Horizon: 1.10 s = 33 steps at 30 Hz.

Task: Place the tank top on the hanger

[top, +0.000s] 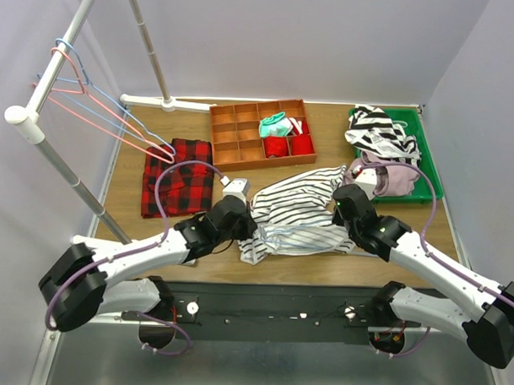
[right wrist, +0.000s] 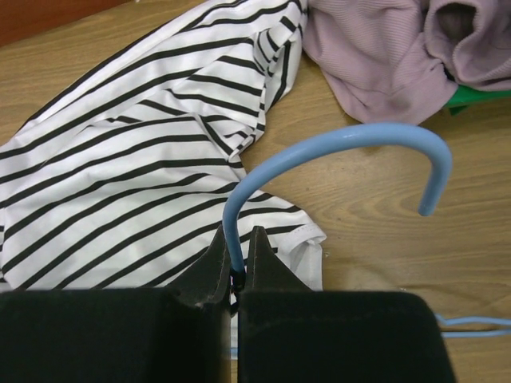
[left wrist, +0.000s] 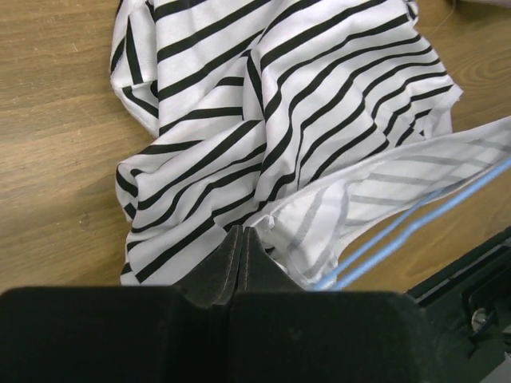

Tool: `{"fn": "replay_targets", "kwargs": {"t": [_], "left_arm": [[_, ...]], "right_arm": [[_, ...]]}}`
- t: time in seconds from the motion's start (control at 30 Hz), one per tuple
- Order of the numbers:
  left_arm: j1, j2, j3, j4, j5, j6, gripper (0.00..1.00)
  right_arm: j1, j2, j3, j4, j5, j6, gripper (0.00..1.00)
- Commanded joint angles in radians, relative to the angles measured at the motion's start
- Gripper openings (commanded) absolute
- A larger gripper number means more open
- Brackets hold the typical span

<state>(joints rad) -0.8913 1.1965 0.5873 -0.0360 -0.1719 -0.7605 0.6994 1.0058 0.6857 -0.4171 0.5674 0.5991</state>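
The tank top [top: 298,211], white with thin black stripes, lies crumpled on the wooden table between my two arms. My left gripper [top: 245,229] is at its near-left hem. In the left wrist view the gripper [left wrist: 242,233] is shut, with the hem of the tank top [left wrist: 303,96] bunched at its tips. Two light-blue wires of the hanger [left wrist: 415,219] run out from under the fabric there. My right gripper [right wrist: 237,235] is shut on the neck of the hanger [right wrist: 351,140], whose hook arcs over bare wood beside the tank top [right wrist: 120,175]. From above, that gripper [top: 339,204] sits at the top's right edge.
A red-black plaid shirt [top: 177,177] lies at the left. An orange divided tray [top: 234,137] sits at the back. A green bin [top: 431,177] at the right holds a broad-striped garment [top: 382,129] and a mauve one [top: 393,176]. A rail [top: 50,75] with wire hangers [top: 108,115] stands back left.
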Motion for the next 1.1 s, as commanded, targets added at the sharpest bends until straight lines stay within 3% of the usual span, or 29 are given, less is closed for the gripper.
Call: {"fn": "replay_targets", "kwargs": {"t": [0.0,0.47,0.83,1.07], "left_arm": [[0.003,-0.121,-0.033,-0.08,-0.037,-0.01,0.0],[-0.001,-0.23,0.111,-0.226,0.055,0.072,0.0],[0.0,-0.108,0.377,-0.303,0.017,0.142,0.0],[0.003,-0.046,0.58,-0.369,0.002,0.197,0.0]], "right_arm": [[0.005,0.01,0.032,-0.061,0.078,0.071,0.01],[0.005,0.082,0.147,-0.068,0.167,0.041,0.01],[0.127,0.158,0.284,-0.041,0.235,-0.007,0.01],[0.149,0.275,0.546,-0.075,0.287,-0.12,0.01]]}}
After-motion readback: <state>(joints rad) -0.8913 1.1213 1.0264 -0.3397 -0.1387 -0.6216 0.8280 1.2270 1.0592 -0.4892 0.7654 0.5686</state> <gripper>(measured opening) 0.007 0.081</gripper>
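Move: The left gripper is already shut on the tank top's near edge; the top's middle lies about 12 cm to its right, 6 cm ahead and 4 cm lower. The compartment tray is some 25 cm ahead and 2 cm right. The right gripper already holds the hanger by its hook; from there the top's middle is level with it, 9 cm left and 9 cm down, and the mauve cloth about 12 cm ahead, 13 cm right and 7 cm lower. Raise the left gripper about 16 cm with its pinch on the tank top kept, easing slightly back and left before coming forward and right, fingers tipping up some 10 degrees. Hold the right gripper nearly still at first, then lift the hanger about 9 cm, carrying it left towards the left gripper and forward, hook still gripped. ##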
